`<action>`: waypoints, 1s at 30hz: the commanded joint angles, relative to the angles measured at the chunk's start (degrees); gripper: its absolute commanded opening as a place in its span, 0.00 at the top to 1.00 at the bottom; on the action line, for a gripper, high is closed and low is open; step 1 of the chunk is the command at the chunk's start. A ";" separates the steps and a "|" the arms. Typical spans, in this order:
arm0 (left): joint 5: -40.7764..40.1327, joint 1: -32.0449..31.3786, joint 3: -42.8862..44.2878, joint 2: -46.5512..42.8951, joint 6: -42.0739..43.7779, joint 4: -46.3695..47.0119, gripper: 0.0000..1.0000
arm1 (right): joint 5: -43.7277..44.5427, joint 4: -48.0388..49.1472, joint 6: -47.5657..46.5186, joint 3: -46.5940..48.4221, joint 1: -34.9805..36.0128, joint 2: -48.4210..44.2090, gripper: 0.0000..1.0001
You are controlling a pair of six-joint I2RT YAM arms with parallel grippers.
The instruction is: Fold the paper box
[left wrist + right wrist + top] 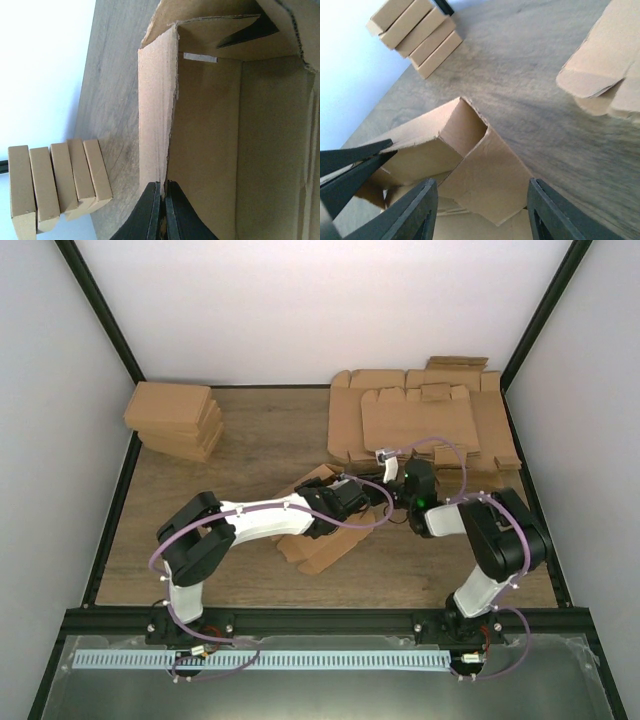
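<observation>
The paper box point(322, 548) lies partly folded mid-table beneath both wrists. In the left wrist view one side wall point(156, 110) stands upright beside the box's floor point(210, 150), and my left gripper point(164, 185) is shut on that wall's lower edge. From the right wrist camera, a folded flap point(492, 180) of the box sits between the fingers of my right gripper point(482, 205), which is open and straddles it without pinching. My left gripper's dark fingers point(352, 162) show at that view's left edge. Seen from above, the left gripper point(352, 498) and right gripper point(398, 494) meet over the box.
A stack of shallow brown boxes point(178, 420) stands at the back left, also seen as boxes point(55, 182) and boxes point(415, 35) from the wrists. Overlapping flat cardboard sheets point(420, 420) cover the back right. A black frame edges the wooden table point(250, 440).
</observation>
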 commanded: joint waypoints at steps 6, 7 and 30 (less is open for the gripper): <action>4.09 -0.69 -0.92 -0.41 0.08 -0.74 0.96 | 15.11 10.42 -0.14 -10.37 -0.17 -15.24 0.38; 3.99 -0.71 -0.90 -0.52 0.10 -0.75 0.96 | 17.79 10.62 0.02 -11.50 -0.19 -17.65 0.35; 3.50 -0.89 -1.19 -0.54 -0.21 -1.28 0.96 | 32.97 -12.31 6.32 -1.96 -1.22 -29.05 0.00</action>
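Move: The box's right-hand end flap stands just off the right fingertips, some 2 cm ahead, 4 cm left and 3 cm below that hand; the box's middle is about 6 cm back, 4 cm left and 6 cm below. The flat cardboard sheets lie roughly 14 cm ahead, 17 cm right and 9 cm down. From the left hand, already pinching the box's far wall, that flap is about 2 cm ahead, 4 cm right and 3 cm below. The box's far wall stays pinched in the nearly shut left fingers, that hand holding still, while the right hand leaves the end flap, rising about 12 cm and swinging some 9 cm to the right. Its wrist turns clockwise by roughly 30 degrees and tips the fingers upward, and the half-open fingers spread fully as it clears the box. ##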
